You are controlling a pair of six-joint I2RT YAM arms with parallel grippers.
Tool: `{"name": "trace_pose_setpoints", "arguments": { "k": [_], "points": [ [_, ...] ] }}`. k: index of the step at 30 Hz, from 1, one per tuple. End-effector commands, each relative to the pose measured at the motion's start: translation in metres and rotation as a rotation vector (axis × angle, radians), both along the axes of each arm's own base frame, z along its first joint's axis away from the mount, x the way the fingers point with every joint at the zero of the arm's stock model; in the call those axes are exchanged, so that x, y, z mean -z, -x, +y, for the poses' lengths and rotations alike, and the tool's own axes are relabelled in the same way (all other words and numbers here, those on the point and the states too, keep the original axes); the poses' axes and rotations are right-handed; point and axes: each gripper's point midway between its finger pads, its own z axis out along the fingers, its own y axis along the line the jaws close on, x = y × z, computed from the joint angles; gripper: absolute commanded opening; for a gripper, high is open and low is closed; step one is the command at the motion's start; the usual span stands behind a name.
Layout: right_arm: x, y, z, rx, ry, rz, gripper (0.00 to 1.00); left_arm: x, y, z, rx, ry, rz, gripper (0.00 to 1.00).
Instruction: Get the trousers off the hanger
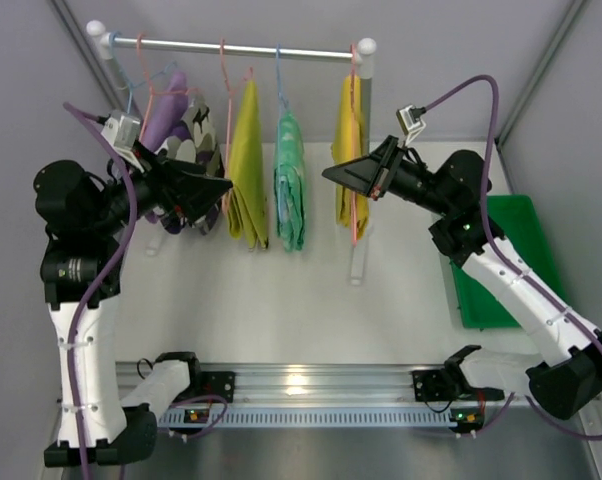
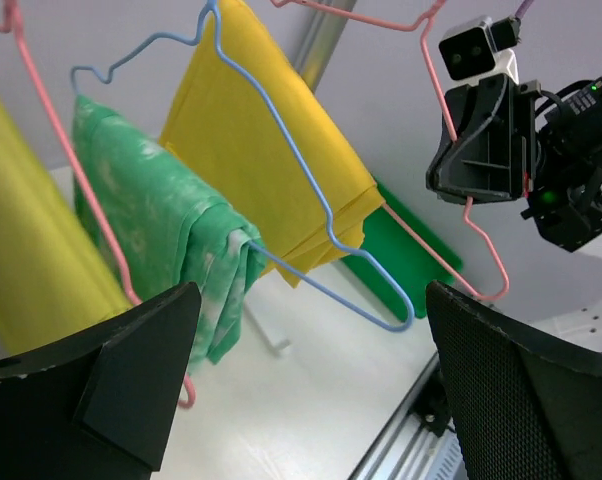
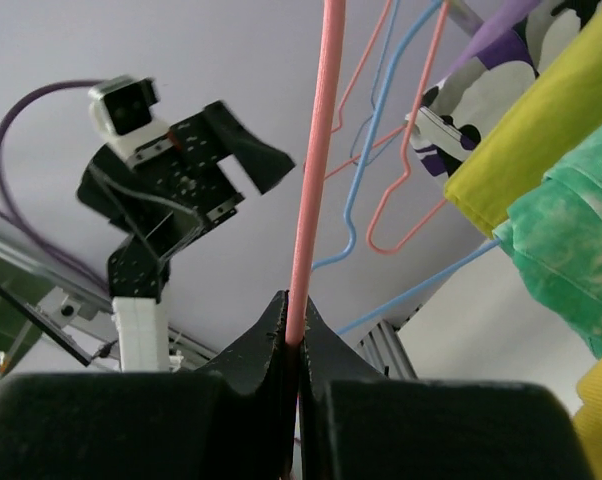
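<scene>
Three trousers hang on the rail (image 1: pixel 231 46): olive-yellow (image 1: pixel 246 170), mottled mint green (image 1: pixel 289 185) and bright yellow (image 1: pixel 349 150). The bright yellow pair hangs over a pink hanger (image 3: pixel 316 150), and my right gripper (image 3: pixel 296 320) is shut on that hanger's wire. My left gripper (image 1: pixel 217 187) stands open in front of the olive-yellow pair and holds nothing. From the left wrist view, the mint green pair (image 2: pixel 151 210) hangs on a blue hanger (image 2: pixel 316 215). The bright yellow pair (image 2: pixel 261 130) shows behind it, between the wide-apart fingers (image 2: pixel 131 370).
A lilac garment (image 1: pixel 166 115) and a camouflage garment (image 1: pixel 199 150) hang at the rail's left end, behind my left arm. A green tray (image 1: pixel 516 255) lies at the right of the table. Grey walls close in the back and sides.
</scene>
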Motion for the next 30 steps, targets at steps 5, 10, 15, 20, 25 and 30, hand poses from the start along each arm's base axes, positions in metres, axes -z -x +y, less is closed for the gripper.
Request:
{"name": "trace_pose_setpoints", "arguments": {
  "k": [5, 10, 15, 20, 25, 30],
  "points": [
    [-0.068, 0.036, -0.017, 0.061, -0.084, -0.423, 0.00, -0.032, -0.020, -0.021, 0.178, 0.198, -0.013, 0.99],
    [-0.066, 0.037, -0.011, 0.034, -0.078, -0.436, 0.00, -0.035, -0.021, -0.021, 0.172, 0.173, -0.051, 0.99],
    [-0.055, 0.048, -0.004, 0.005, -0.066, -0.417, 0.00, -0.045, -0.011, -0.025, 0.212, 0.176, -0.081, 0.99],
    [-0.052, 0.066, -0.001, -0.003, -0.046, -0.432, 0.00, -0.055, -0.005, -0.029, 0.244, 0.215, -0.085, 0.99],
    [-0.050, 0.079, -0.005, 0.026, -0.035, -0.420, 0.00, -0.043, 0.004, -0.058, 0.328, 0.217, -0.038, 0.96],
    [-0.039, 0.087, -0.003, 0.049, -0.019, -0.392, 0.00, -0.028, 0.008, -0.091, 0.403, 0.242, 0.050, 0.95]
  ]
}}
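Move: The yellow trousers hang on the pink hanger already gripped by the right hand, their middle about 9 cm ahead of that hand, 3 cm to its right and 6 cm lower. From the open left hand they are some 22 cm to the right, 12 cm ahead and 6 cm below. Between them, also from the left hand, the green trousers are about 12 cm right and 10 cm ahead, the lime trousers 5 cm right and 10 cm ahead, both some 6 cm lower. Keeping its shut grip on the pink hanger's wire, the right hand hardly shifts at first, then draws the hanger and yellow trousers back about 6 cm, away from the rail, while sinking and edging left towards the other hand. The left hand, fingers staying open, first reaches forward a little, then comes back and rises slightly and finally sweeps right, some 8 cm in all, past the near side of the lime trousers towards the yellow ones, turning clockwise so its fingers point more to the right. ##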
